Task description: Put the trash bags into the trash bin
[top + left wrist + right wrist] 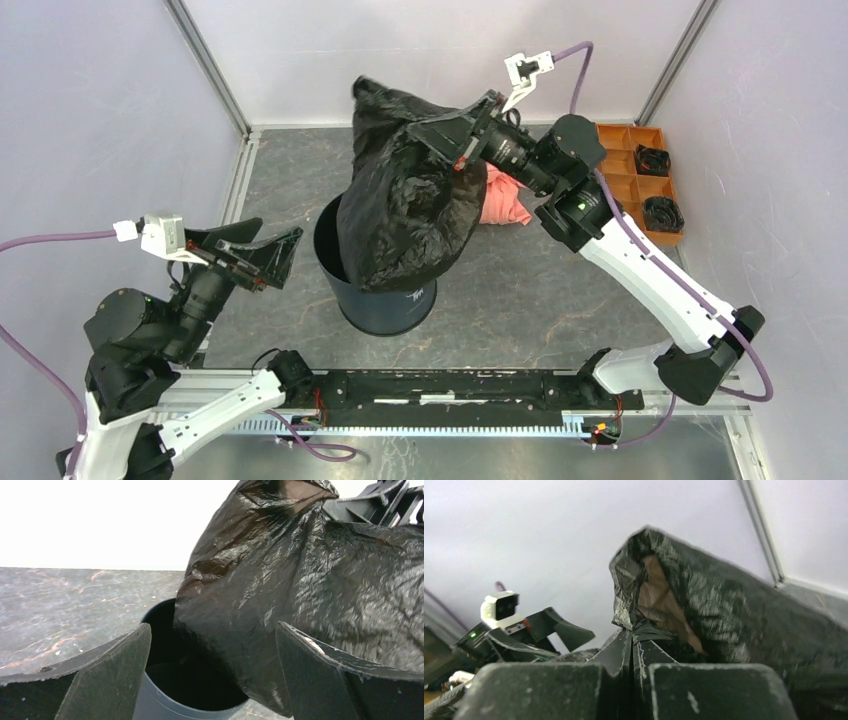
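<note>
The black trash bag [405, 195] hangs over the navy trash bin [385, 300], its lower end above the bin's rim. My right gripper [432, 135] is shut on the bag's upper part and holds it up; in the right wrist view the closed fingertips [633, 639] pinch the glossy plastic [704, 605]. My left gripper [278, 252] is open and empty, just left of the bin. In the left wrist view the bag [310, 590] hangs between and beyond my open fingers [115, 665], above the bin's black inside [190, 675].
A salmon-pink cloth [503, 205] lies on the table behind the bag. An orange compartment tray [640, 175] with black parts stands at the back right. Frame posts and walls enclose the table on three sides.
</note>
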### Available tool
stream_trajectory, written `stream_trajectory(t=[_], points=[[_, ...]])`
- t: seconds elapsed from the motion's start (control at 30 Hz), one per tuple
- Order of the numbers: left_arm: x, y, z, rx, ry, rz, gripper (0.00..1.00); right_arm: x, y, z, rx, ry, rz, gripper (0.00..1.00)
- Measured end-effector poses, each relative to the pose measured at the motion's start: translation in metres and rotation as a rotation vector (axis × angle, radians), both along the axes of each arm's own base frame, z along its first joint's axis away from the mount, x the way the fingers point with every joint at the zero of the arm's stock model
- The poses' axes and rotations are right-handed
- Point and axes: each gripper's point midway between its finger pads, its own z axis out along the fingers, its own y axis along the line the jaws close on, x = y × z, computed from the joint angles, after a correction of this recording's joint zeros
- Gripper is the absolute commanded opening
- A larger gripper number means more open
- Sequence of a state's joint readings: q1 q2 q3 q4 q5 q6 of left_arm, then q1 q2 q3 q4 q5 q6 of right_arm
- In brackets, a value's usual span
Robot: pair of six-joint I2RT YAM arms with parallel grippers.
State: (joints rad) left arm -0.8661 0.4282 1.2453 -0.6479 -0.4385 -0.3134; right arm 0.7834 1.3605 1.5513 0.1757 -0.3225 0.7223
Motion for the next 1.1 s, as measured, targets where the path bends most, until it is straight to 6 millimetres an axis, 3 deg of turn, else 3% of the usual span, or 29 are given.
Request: stream_trajectory(t=[0.1, 0.17, 0.27, 0.43, 0.5, 0.6, 0.8, 0.87, 0.97, 1.1], points=[[0.008, -0.001, -0.004, 0.015, 0.021, 0.036, 1.00, 0.025, -0.018, -0.027, 0.009, 0.092, -0.027, 0.01], [0.011, -0.004, -0.005, 0.024, 0.028, 0.035, 1.00, 0.031, -0.019, -0.047, -0.012, 0.147, -0.006, 0.01], [0.011, -0.015, -0.007, 0.043, 0.036, -0.006, 1.00, 0.034, -0.007, -0.063, -0.050, 0.184, 0.059, 0.01], [0.009, -0.053, -0.012, 0.100, 0.062, -0.160, 1.00, 0.025, 0.017, -0.066, -0.046, 0.201, 0.184, 0.01], [0.008, -0.058, -0.015, 0.112, 0.071, -0.186, 1.00, 0.014, 0.026, -0.056, -0.042, 0.188, 0.222, 0.01], [0.002, -0.051, -0.011, 0.093, 0.053, -0.184, 1.00, -0.017, 0.039, -0.026, -0.015, 0.127, 0.289, 0.01], [-0.018, -0.024, 0.018, 0.008, -0.033, -0.171, 1.00, -0.121, 0.059, 0.037, 0.084, 0.020, 0.468, 0.01], [-0.022, -0.018, 0.027, -0.012, -0.050, -0.163, 1.00, -0.148, 0.060, 0.053, 0.116, 0.000, 0.516, 0.01], [-0.025, -0.013, 0.031, -0.025, -0.062, -0.157, 1.00, -0.163, 0.056, 0.074, 0.162, -0.019, 0.530, 0.01], [-0.030, -0.005, 0.032, -0.038, -0.074, -0.153, 1.00, -0.160, 0.053, 0.097, 0.222, -0.039, 0.509, 0.01]])
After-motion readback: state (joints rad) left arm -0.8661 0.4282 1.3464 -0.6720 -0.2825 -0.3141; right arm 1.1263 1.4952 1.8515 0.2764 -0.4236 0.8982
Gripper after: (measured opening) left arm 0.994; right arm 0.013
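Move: The bag hangs pinched in the right fingers. Its middle is about 20 cm to the right of the open, empty left gripper, 7 cm ahead and 6 cm lower. The trash bin's middle is about 14 cm right of the left hand, 4 cm ahead and 31 cm down. From the right hand the bin lies some 6 cm back, 9 cm left and 40 cm down, and the pink cloth 15 cm ahead, 14 cm right and 51 cm down. The bag stays pinched in the shut right fingers, which dip forward and down, then sweep it back roughly 19 cm, a little left and up past the starting height, above the bin, while the wrist turns counter-clockwise some 30 degrees. The left gripper, kept wide open, darts right about 6 cm, turning slightly clockwise, then returns left, rising and drawing back. ##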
